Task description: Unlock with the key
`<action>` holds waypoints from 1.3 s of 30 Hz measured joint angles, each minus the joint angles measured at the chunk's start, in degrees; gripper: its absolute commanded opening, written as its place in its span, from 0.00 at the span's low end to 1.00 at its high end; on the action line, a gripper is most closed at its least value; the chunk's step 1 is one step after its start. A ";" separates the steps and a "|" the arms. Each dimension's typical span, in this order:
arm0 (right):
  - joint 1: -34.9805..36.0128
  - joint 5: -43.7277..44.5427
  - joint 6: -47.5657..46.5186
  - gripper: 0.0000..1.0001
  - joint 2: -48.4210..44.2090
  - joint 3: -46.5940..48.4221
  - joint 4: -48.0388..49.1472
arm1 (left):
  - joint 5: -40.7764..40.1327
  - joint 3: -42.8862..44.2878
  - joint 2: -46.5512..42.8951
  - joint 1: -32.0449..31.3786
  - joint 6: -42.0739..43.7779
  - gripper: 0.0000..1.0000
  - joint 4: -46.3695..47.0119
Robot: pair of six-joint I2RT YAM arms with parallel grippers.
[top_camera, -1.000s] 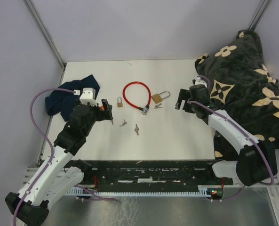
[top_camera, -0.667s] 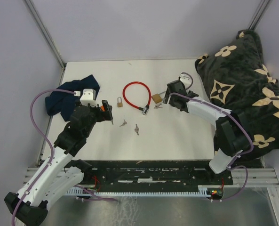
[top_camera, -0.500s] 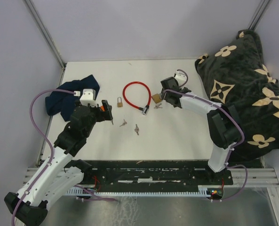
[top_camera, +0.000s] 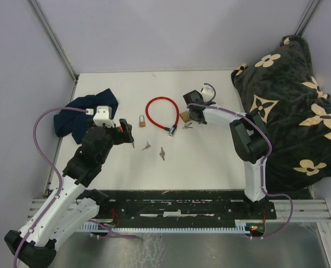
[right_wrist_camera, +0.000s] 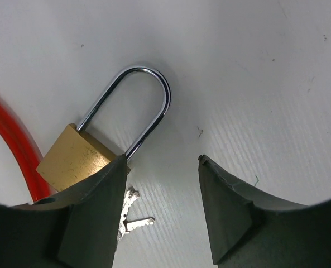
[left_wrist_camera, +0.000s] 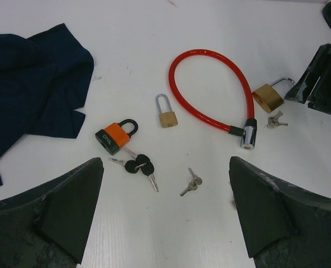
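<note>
A brass padlock (right_wrist_camera: 78, 157) with a tall steel shackle (right_wrist_camera: 145, 95) lies on the white table, and a small bunch of silver keys (right_wrist_camera: 133, 216) sits just beside its body. My right gripper (right_wrist_camera: 162, 163) hovers low over it, open, with only bare table between the fingers. Its left finger (right_wrist_camera: 92, 212) overlaps the padlock's corner. From above, that gripper (top_camera: 188, 111) sits at the padlock (top_camera: 184, 116). My left gripper (left_wrist_camera: 165, 184) hangs open above an orange padlock (left_wrist_camera: 116, 135), black-headed keys (left_wrist_camera: 136, 166) and a silver key pair (left_wrist_camera: 191, 183).
A red cable lock (top_camera: 161, 111) curls between the arms, with a small brass padlock (top_camera: 142, 121) to its left. A dark blue cloth (top_camera: 81, 111) lies at the left edge of the table. A black flowered blanket (top_camera: 291, 100) is heaped at the right.
My right arm has swung left from beside the blanket to the big brass padlock, and its jaws have narrowed. The left arm has stayed put.
</note>
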 measured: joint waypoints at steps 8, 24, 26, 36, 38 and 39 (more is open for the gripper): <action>0.00 -0.94 0.90 0.59 2.75 2.80 -0.94 | 0.00 0.00 -0.31 0.00 0.00 1.00 -0.02; 0.00 -2.62 -0.81 0.27 5.68 6.29 -4.72 | 0.04 -0.11 -0.42 -0.11 -0.02 1.00 0.00; 0.00 -3.23 -3.08 0.24 5.03 5.20 -4.07 | 0.09 -0.26 -0.31 -0.11 0.00 1.00 -0.02; 0.74 -10.95 -20.74 0.13 -6.91 -10.43 -4.39 | 0.57 -0.52 1.40 -0.11 -0.02 1.00 -0.02; 1.42 -12.41 -23.76 0.10 -8.87 -12.83 -5.07 | 0.85 -0.52 1.79 -0.11 -0.02 0.99 -0.02; 1.81 -13.16 -25.22 0.09 -9.57 -13.66 -5.29 | 1.14 -0.52 1.97 -0.09 0.00 0.99 0.00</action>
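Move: The large brass padlock lies flat just past the fingers of my half-open right hand, about 3 cm ahead, 3 cm to its left and 3 cm below. Its own small keys are roughly 4 cm nearer to me than the padlock, level with it sideways; the red cable lock's loop is centred some 9 cm to the padlock's left, level with it in reach. From my left hand the padlock is roughly 18 cm ahead, 22 cm to the right and 22 cm down. I ease my right hand about 2 cm down and slightly forward-left, closing the fingers to pinch the shackle's right leg close to the brass body. Then, staying low, I drag the padlock about 10 cm back towards me and a little right, away from the red cable lock, tipping the fingers more steeply down and swinging the wrist nearly 30 degrees counter-clockwise. ##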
